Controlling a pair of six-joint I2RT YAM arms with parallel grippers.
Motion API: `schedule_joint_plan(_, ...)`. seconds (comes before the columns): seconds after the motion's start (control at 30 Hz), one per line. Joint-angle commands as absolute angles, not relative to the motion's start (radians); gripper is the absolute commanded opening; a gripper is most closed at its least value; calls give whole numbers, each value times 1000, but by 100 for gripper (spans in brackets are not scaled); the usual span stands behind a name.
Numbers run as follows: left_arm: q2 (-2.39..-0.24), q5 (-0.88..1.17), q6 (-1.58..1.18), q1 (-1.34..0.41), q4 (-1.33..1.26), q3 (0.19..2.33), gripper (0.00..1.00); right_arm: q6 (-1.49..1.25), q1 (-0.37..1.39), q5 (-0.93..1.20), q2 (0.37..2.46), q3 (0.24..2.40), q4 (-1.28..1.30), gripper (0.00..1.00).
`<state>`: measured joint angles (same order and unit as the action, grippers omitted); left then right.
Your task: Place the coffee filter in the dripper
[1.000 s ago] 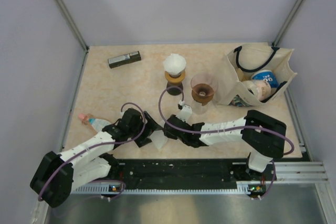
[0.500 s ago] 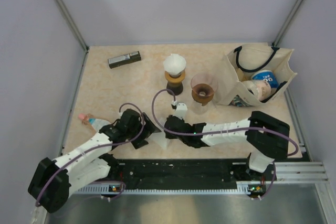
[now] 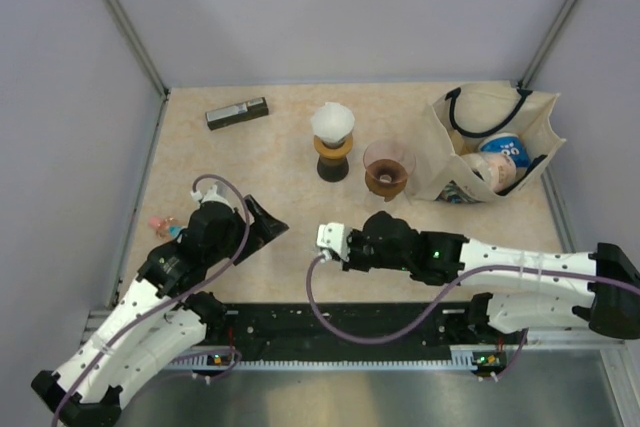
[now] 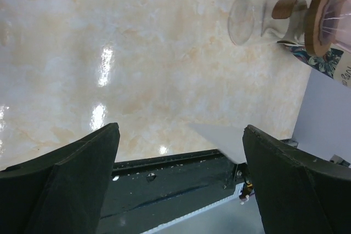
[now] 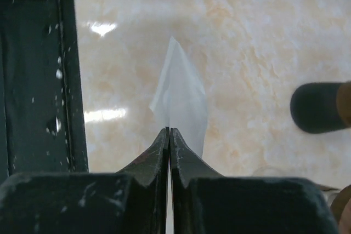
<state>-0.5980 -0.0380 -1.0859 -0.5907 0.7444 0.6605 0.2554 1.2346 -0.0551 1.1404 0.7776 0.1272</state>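
My right gripper (image 5: 169, 130) is shut on a folded white coffee filter (image 5: 181, 97), which sticks out past the fingertips above the table. In the top view the right gripper (image 3: 335, 244) hovers near the front middle; the filter is hard to make out there. My left gripper (image 3: 268, 227) is open and empty just to its left. The left wrist view shows the left gripper (image 4: 181, 130) with wide jaws and the filter's edge (image 4: 222, 140) by its right finger. The glass dripper (image 3: 388, 165) with a wooden collar stands on a carafe (image 4: 247, 20) at centre back.
A second dripper (image 3: 332, 125), holding a white filter, stands on a dark base left of the glass one. A tote bag (image 3: 520, 112) with items is at the right. A black bar (image 3: 237, 112) lies back left. A pink-blue object (image 3: 165, 225) lies left. A black rail (image 3: 350, 322) runs along the front edge.
The right gripper has lifted the filter off the table near the front edge. Both arms have risen. The left gripper has drawn back to the left, away from the filter.
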Motion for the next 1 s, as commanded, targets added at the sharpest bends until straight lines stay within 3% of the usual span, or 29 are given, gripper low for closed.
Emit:
schedule_joint_plan(0.0, -617, 53, -993, -594, 703, 730, 99, 766, 1244, 179, 1101, 840, 371, 0)
schedule_joint_plan(0.23, -791, 469, -838, -595, 534, 759, 99, 997, 1244, 285, 1157, 985, 529, 0)
schedule_joint_plan(0.37, -865, 603, -781, -598, 485, 766, 99, 1087, 1244, 279, 1173, 1018, 549, 0)
schedule_joint_plan(0.57, -916, 669, -743, -621, 422, 755, 99, 1144, 1244, 305, 1224, 1083, 620, 0)
schedule_joint_plan(0.97, -916, 567, -684, -640, 483, 700, 97, 1140, 1244, 264, 1232, 1083, 629, 0)
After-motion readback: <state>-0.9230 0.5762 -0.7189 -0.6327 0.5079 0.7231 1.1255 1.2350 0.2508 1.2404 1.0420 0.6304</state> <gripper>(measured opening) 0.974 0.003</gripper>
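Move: About 12 cm to the right of the open left hand, a couple of cm back and slightly lower, is the middle of the coffee filter. The right hand already pinches it, so it sits some 3 cm left, 2 cm ahead and 3 cm below that hand. The empty glass dripper stands about 17 cm ahead and 12 cm right of the right hand, a little lower; the filled dripper is roughly 23 cm straight ahead of the right hand. Swinging right about 10 cm and back some 4 cm, the left hand approaches the filter with its fingers wide open, turning roughly 40 degrees clockwise as it goes. The right hand keeps its pinch, draws back about 3 cm, then almost stops there while its wrist turns counter-clockwise some 45 degrees and its fingers tip farther down, presenting the filter to the left fingers. ##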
